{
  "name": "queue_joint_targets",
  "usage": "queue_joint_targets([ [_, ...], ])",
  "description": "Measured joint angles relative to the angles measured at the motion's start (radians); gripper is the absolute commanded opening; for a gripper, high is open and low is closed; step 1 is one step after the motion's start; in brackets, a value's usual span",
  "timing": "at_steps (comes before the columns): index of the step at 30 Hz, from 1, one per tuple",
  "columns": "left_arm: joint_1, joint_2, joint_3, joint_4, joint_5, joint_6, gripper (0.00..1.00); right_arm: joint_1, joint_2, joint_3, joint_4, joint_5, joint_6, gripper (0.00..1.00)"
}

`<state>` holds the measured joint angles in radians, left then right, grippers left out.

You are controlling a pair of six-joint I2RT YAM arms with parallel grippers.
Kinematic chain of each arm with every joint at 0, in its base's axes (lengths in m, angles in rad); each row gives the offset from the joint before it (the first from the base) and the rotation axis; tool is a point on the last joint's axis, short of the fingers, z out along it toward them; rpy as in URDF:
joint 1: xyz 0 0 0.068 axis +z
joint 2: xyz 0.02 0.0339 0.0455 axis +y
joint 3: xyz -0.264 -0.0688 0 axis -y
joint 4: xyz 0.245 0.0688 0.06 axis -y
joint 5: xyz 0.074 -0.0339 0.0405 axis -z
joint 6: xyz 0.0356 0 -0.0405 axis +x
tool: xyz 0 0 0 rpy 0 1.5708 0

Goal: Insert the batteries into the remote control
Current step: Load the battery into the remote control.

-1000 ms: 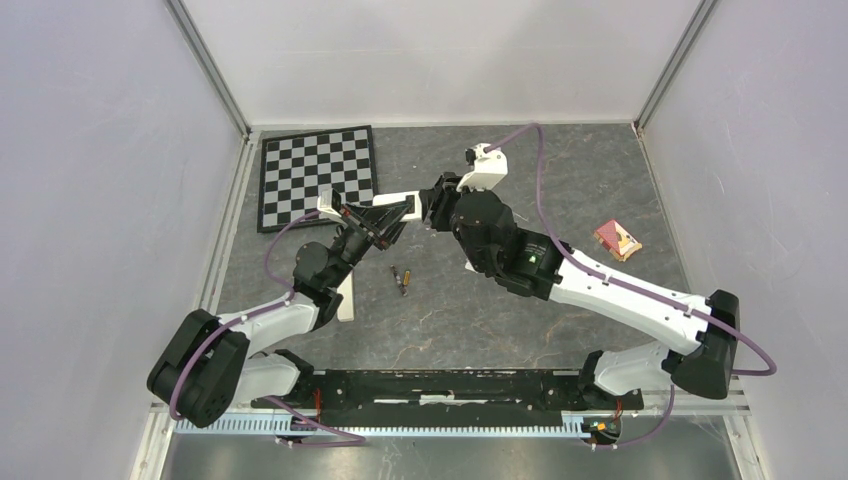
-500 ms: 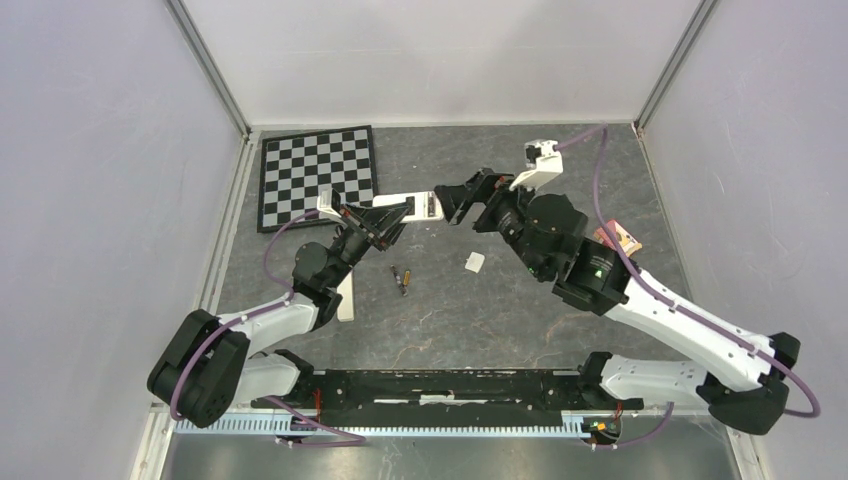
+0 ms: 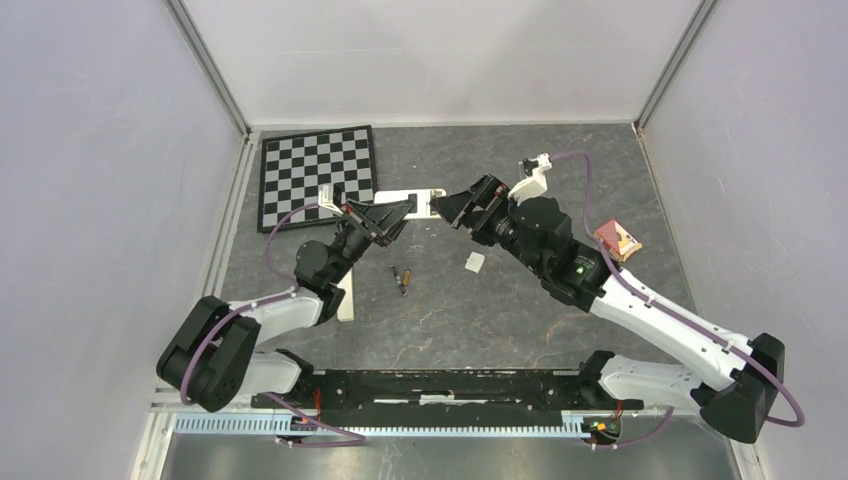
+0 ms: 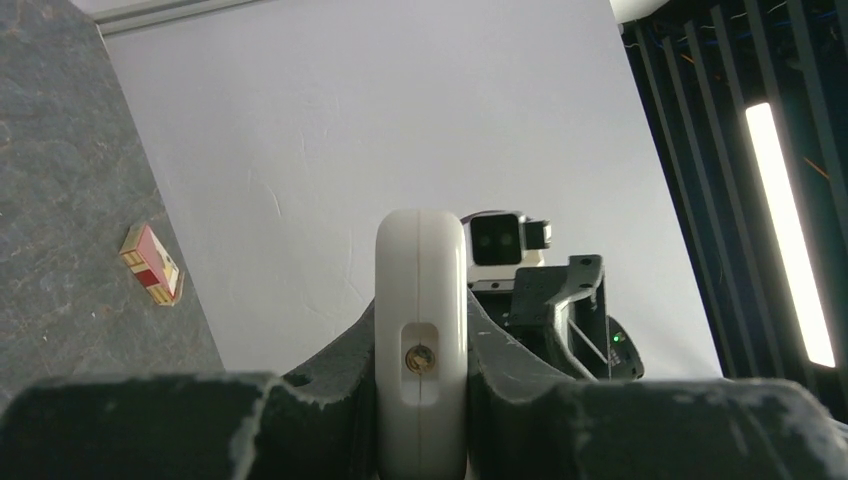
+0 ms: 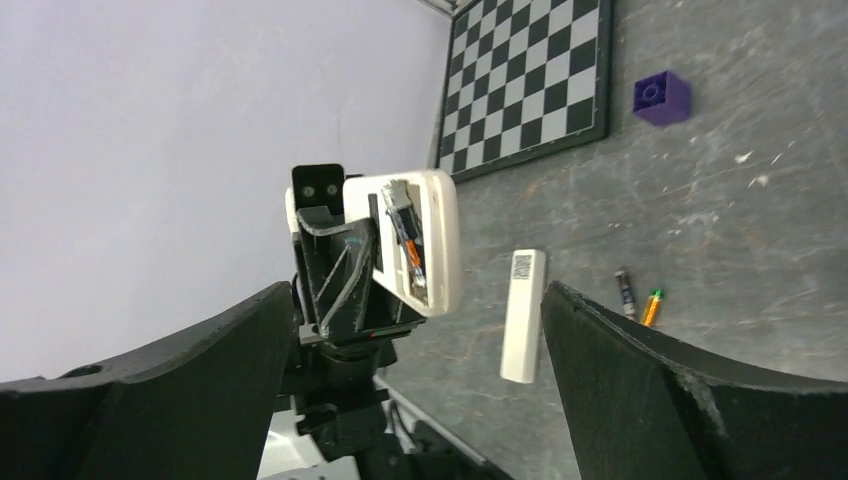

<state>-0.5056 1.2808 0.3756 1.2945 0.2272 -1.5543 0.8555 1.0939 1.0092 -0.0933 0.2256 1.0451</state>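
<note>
My left gripper point(image 3: 393, 214) is shut on the remote control point(image 3: 412, 205), a white bar held off the table with one end pointing right. In the left wrist view its rounded end point(image 4: 421, 330) stands clamped between both fingers. The right wrist view shows its open back point(image 5: 415, 240), with one battery point(image 5: 408, 240) lying in the bay. Two loose batteries point(image 3: 401, 278) lie side by side on the table, a dark one point(image 5: 623, 292) and an orange one point(image 5: 652, 305). My right gripper point(image 3: 455, 208) hangs open and empty just right of the remote's end, jaws wide point(image 5: 415, 330).
A long white bar with a printed code square point(image 5: 523, 315) lies by the left arm point(image 3: 345, 295). A small white piece point(image 3: 475, 262) rests under the right arm. The chessboard point(image 3: 318, 175) is at the back left, a purple cube point(image 5: 662, 98) beside it, and a red packet point(image 3: 618, 240) at the right.
The right gripper opened and drew back to the right, off the remote's end. The small white piece now lies on the table below it. The left arm kept its hold.
</note>
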Motion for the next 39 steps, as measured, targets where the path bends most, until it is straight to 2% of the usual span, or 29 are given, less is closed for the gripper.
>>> queue_joint_targets([
  [8, 0.009, 0.105, 0.023, 0.1, 0.012, 0.0, 0.02, -0.013, -0.021, -0.174, 0.196, -0.007, 0.237, 0.98],
  [14, 0.009, 0.125, 0.056, 0.13, 0.014, 0.0, 0.02, -0.013, -0.008, -0.175, 0.305, 0.01, 0.312, 0.98],
  [21, 0.009, 0.132, 0.072, 0.142, 0.019, 0.005, 0.02, -0.02, 0.077, -0.119, 0.33, 0.026, 0.359, 0.98],
  [33, 0.009, 0.133, 0.073, 0.145, 0.022, 0.039, 0.02, -0.029, 0.106, -0.092, 0.346, 0.043, 0.437, 0.68],
  [39, 0.011, 0.133, 0.074, 0.155, 0.036, 0.063, 0.02, -0.036, 0.122, -0.092, 0.347, 0.039, 0.456, 0.64],
])
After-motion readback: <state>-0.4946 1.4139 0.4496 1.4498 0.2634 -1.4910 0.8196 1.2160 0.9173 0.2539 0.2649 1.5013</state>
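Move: The battery in the open compartment of the remote control lies about 2 cm ahead and 3 cm left of the open right hand, roughly level with it. The loose cover lies some 4 cm back, 4 cm right; two spare batteries about 8 cm back, 12 cm left; the purple block some 9 cm ahead, 12 cm left, all around 20 cm below. From the left hand, which holds the remote, that battery is about 4 cm right, 1 cm ahead and slightly higher. The left fingers keep their pinch on the remote, carrying it a centimetre or so forward and up and tipping slightly upward. The right hand dips about 2 cm and comes back up while rolling some 25 degrees, left side rising, then reaches forward about 4 cm and a little left to the battery end, its wide-open fingers closing to about two thirds; contact there can't be made out. ##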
